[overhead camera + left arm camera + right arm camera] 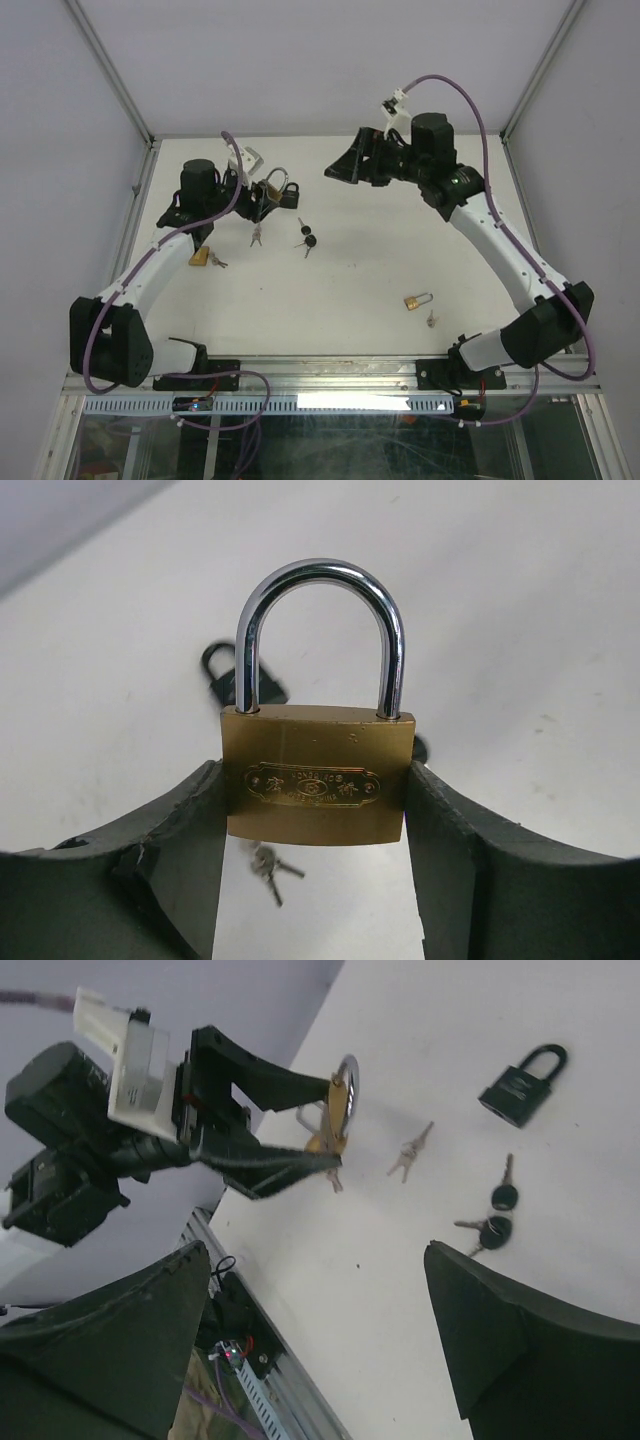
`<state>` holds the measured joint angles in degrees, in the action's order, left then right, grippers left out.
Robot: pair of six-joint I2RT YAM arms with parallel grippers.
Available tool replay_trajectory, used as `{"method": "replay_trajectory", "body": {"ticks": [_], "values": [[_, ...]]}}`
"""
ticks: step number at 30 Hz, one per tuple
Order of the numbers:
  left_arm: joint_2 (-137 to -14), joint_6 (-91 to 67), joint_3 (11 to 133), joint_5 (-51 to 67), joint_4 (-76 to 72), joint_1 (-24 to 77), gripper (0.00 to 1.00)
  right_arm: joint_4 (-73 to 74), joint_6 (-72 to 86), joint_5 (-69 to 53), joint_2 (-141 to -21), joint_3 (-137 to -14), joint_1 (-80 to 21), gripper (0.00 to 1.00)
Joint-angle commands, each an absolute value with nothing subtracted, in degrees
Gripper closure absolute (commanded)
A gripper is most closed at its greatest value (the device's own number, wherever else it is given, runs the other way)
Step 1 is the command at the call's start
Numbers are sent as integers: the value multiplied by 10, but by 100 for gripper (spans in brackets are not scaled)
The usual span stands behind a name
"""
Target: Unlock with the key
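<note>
A brass padlock (318, 750) with a closed chrome shackle (320, 575) stands upright above the table, my left gripper (315, 800) shut on its body from both sides. From above, that left gripper (270, 195) is at the table's back left. A small bunch of silver keys (256, 235) lies on the table just below the lock, blurred in the left wrist view as silver keys (268, 865). My right gripper (340, 168) hovers open and empty to the right of the lock, facing it. The right wrist view shows the held padlock (340, 1110) edge-on.
A black padlock (292, 190) lies beside the held lock. Two black-headed keys (306, 238) rest mid-table. A second brass padlock (200, 257) lies by the left arm with keys (218, 263). A small brass padlock (418, 300) and a key (431, 320) sit near the right arm.
</note>
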<state>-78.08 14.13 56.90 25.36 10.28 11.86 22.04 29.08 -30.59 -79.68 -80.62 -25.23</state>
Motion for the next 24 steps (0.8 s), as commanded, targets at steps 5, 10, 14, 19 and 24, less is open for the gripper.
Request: {"method": "replay_trajectory", "body": {"ticks": [5,10,14,19,24], "values": [[-684,166,534,375,-104,189,100,168,316,-281,-909,-945,-318,11],[-682,169,539,377,-113,204,100,184,296,-266,-936,-969,-344,25],[-685,176,539,376,-114,208,100,209,291,-241,-941,-964,-348,37],[-692,179,542,375,-119,217,100,207,297,-254,-950,-957,-355,60],[-704,186,549,377,-125,220,100,220,296,-254,-960,-963,-363,68]]}}
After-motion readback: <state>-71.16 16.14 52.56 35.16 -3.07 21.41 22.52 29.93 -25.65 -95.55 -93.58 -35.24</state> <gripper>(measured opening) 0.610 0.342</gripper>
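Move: The brass padlock sits in the left fingers, shackle up; from the right hand it is about 19 cm to the left, 5 cm farther out and 13 cm lower. The right gripper, where the left hand is taking it, is thus some 19 cm right, 5 cm back and 14 cm above. Some 18 cm below the left hand lie the silver keys, 1 cm ahead and 4 cm left, the black padlock, 11 cm ahead and 4 cm right, and the black-headed keys, 10 cm right and 1 cm back. Rightwards about 8 cm, up some 6 and back 4, the left hand quickly carries the brass padlock to meet the right gripper, turning clockwise and tilting its fingertips up, then almost stops with its grip kept. The right hand sweeps left about 8.5 cm, rising slightly and then sinking to the shackle, and closes its wide-open fingers to about a third around it; whether they touch can't be seen. ##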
